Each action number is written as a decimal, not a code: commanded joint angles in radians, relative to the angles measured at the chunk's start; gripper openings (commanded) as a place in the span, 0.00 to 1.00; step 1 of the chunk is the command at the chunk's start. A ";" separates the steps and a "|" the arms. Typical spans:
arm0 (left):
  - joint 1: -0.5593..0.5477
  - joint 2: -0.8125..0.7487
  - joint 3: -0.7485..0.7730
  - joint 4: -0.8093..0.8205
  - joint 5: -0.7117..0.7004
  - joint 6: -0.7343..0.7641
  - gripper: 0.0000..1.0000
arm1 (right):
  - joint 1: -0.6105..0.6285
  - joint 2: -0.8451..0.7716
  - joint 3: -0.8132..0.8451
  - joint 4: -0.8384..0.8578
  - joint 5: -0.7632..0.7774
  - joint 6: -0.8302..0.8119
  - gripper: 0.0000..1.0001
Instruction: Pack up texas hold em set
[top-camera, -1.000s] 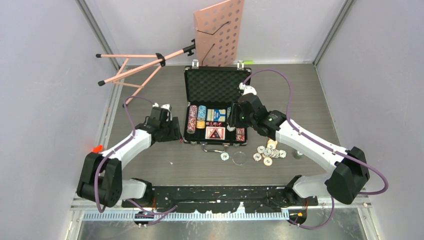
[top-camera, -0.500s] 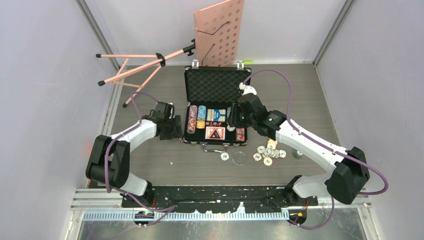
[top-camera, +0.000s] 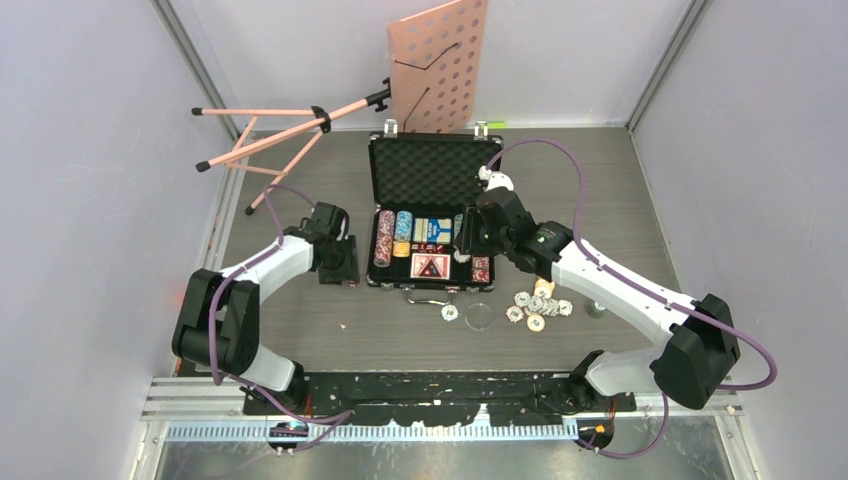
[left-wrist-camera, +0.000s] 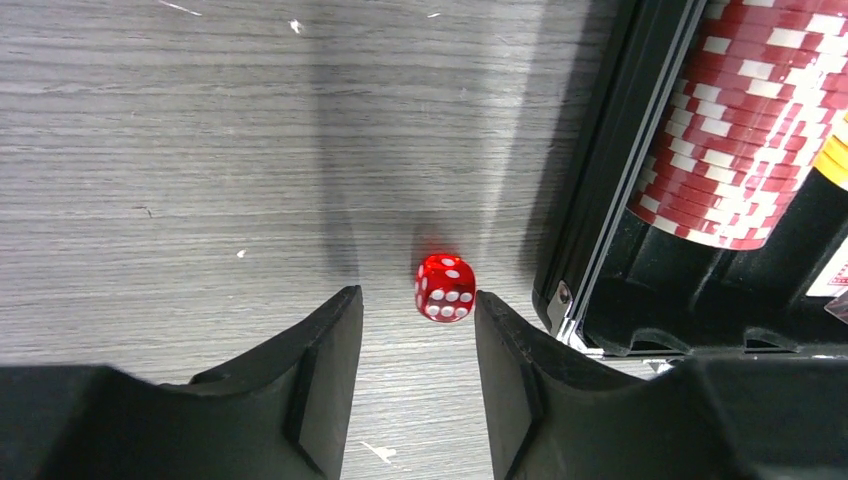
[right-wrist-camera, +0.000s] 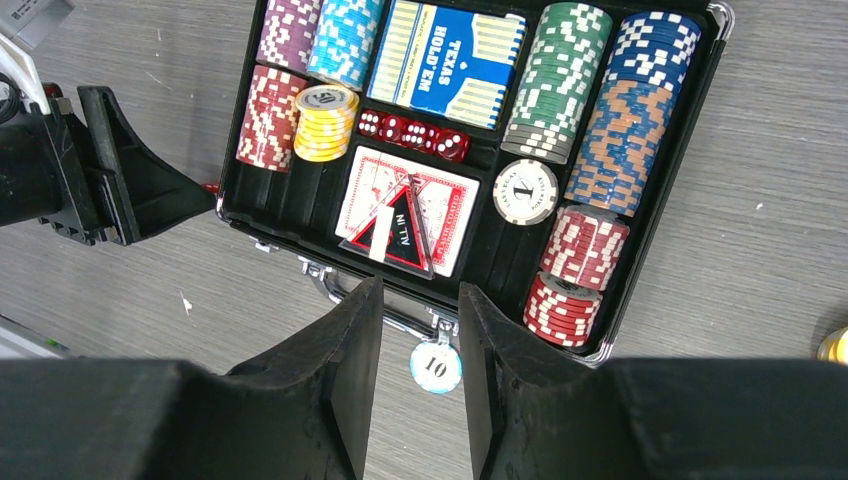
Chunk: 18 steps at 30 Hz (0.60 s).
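Note:
The black briefcase lies open at the table's middle, its tray holding rows of poker chips, a blue card deck, a red-backed deck and a row of red dice. A single red die rests on the table just outside the case's left wall. My left gripper is low over it and open, the die close to the right fingertip with a gap to the left one. My right gripper hovers open over the case's front edge, holding nothing.
Loose chips lie right of the case's front, with a "10" chip and a clear disc by the handle. A pink music stand lies behind the case, its legs reaching left.
The left arm has swung in and its gripper has turned beside the case's left wall, jaws narrowing somewhat. The right arm has stayed put.

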 joint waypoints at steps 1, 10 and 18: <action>0.002 -0.009 0.012 0.007 0.050 -0.006 0.44 | -0.001 -0.045 -0.001 0.025 0.010 0.000 0.40; 0.002 -0.030 0.020 0.017 0.041 -0.001 0.36 | -0.001 -0.055 -0.004 0.025 0.011 -0.003 0.39; 0.002 -0.035 0.026 0.003 0.045 0.014 0.19 | -0.001 -0.052 0.002 0.024 0.010 0.002 0.39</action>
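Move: The loose red die lies almost between the left fingertips, about 1 cm to that hand's right, 1 cm ahead and 1 cm below. The red chips in the case stand roughly 8 cm ahead and 8 cm to the right of the hand, at its height; the playing cards lie some 5 cm ahead and 18 cm to its right, 1 cm lower. From the right hand the die is about 26 cm to the left, 1 cm back and 15 cm down. The loose red die outside the case is centred and then closed on: the left hand, already down at the table and pointing steeply downward, slides barely 0.5 cm right towards it and stays at that height. Its fingers go from half open to about a fifth open, bringing their tips against the die's left and right sides to begin pinching it. ##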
